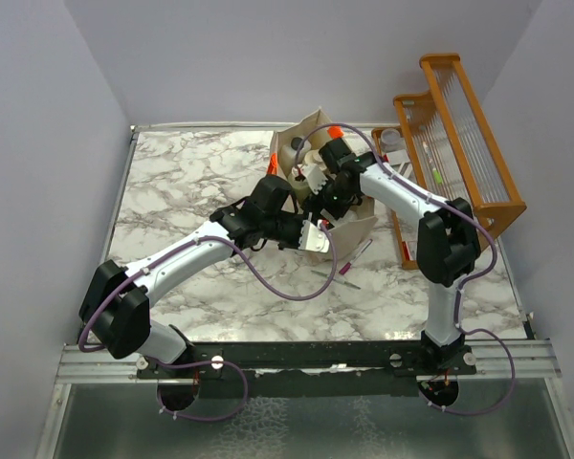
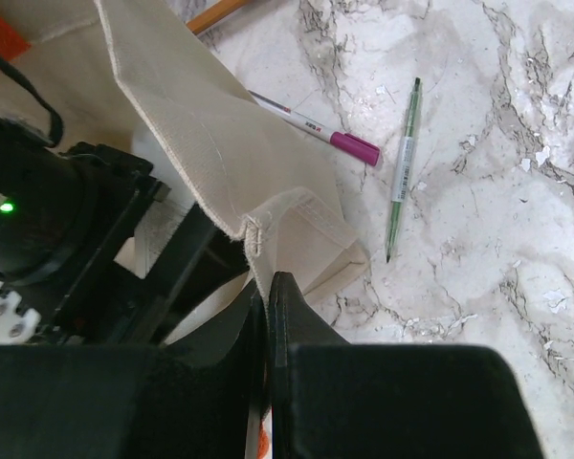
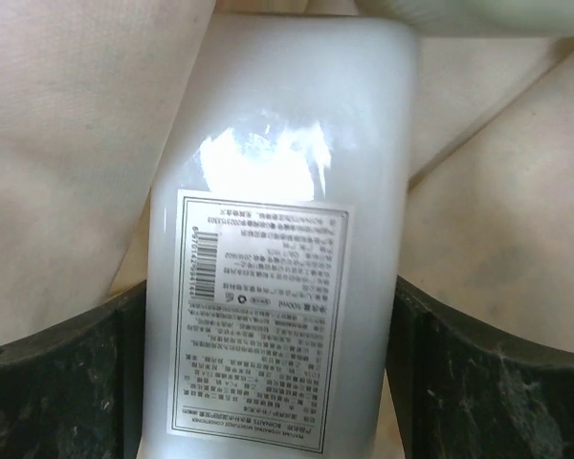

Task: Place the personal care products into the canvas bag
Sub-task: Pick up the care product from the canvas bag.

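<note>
The canvas bag (image 1: 301, 134) stands at the back middle of the marble table, its mouth held open. My left gripper (image 1: 311, 237) (image 2: 268, 296) is shut on the near edge of the canvas bag (image 2: 201, 124). My right gripper (image 1: 314, 180) (image 3: 273, 382) reaches down into the bag. A white bottle (image 3: 277, 191) with a printed label fills the gap between its fingers (image 3: 57, 382), touching both. Canvas (image 3: 57, 143) surrounds the bottle. A second pale bottle (image 3: 478, 14) shows at the top edge of the right wrist view. The bottle's cap is hidden.
An orange slatted rack (image 1: 459, 134) stands at the back right, close to the right arm. A pink-capped pen (image 2: 316, 129) and a green pen (image 2: 402, 172) lie on the marble just in front of the bag. Grey walls enclose the table.
</note>
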Controlling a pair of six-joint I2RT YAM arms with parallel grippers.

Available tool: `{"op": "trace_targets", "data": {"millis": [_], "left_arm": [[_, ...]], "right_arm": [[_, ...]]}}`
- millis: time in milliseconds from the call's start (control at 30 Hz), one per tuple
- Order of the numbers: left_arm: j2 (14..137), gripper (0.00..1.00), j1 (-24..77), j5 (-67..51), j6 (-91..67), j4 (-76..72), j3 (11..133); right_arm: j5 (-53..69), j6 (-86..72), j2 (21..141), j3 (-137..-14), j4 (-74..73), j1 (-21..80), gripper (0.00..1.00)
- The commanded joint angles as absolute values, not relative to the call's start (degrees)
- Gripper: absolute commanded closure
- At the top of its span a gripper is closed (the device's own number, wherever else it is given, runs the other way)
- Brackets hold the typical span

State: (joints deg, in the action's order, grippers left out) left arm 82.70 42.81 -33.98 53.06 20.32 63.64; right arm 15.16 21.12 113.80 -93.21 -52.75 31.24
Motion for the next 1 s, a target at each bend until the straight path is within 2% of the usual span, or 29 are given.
{"op": "trace_targets", "data": {"millis": [0, 967], "left_arm": [[83.0, 0.94, 42.5, -33.1, 54.7, 22.2, 63.3], [84.0, 0.92, 42.5, -33.9, 54.7, 22.4, 64.1]], "right_arm": [[21.1, 20.9, 112.4, -100.2, -55.8, 30.9, 0.99], [22.1, 21.3, 114.0, -114.8, -64.1, 29.7, 0.99]]}}
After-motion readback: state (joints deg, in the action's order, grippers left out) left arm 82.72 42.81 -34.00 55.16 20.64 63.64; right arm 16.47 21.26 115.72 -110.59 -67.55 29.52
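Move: Inside the canvas bag, the right hand already has the white bottle between its fingers, the bottle's middle about 1 cm left of and 1 cm below the hand point. The middle of the bag's mouth lies some 8 cm above, 5 cm ahead and 1 cm left. The light green bottle stands roughly 7 cm ahead and 6 cm left, and the dark-capped bottle about 13 cm ahead and 6 cm left. From the left hand the white bottle is about 8 cm ahead, 3 cm right, 6 cm down. Lifting the white bottle on up through the bag towards its mouth, the right hand climbs about 6.5 cm, quick at first and then steadier, with hardly any wrist turn. Its fingers keep the bottle pinched across its width, their gap narrowing slightly. The left hand stays put, still clamping the bag's near rim. ##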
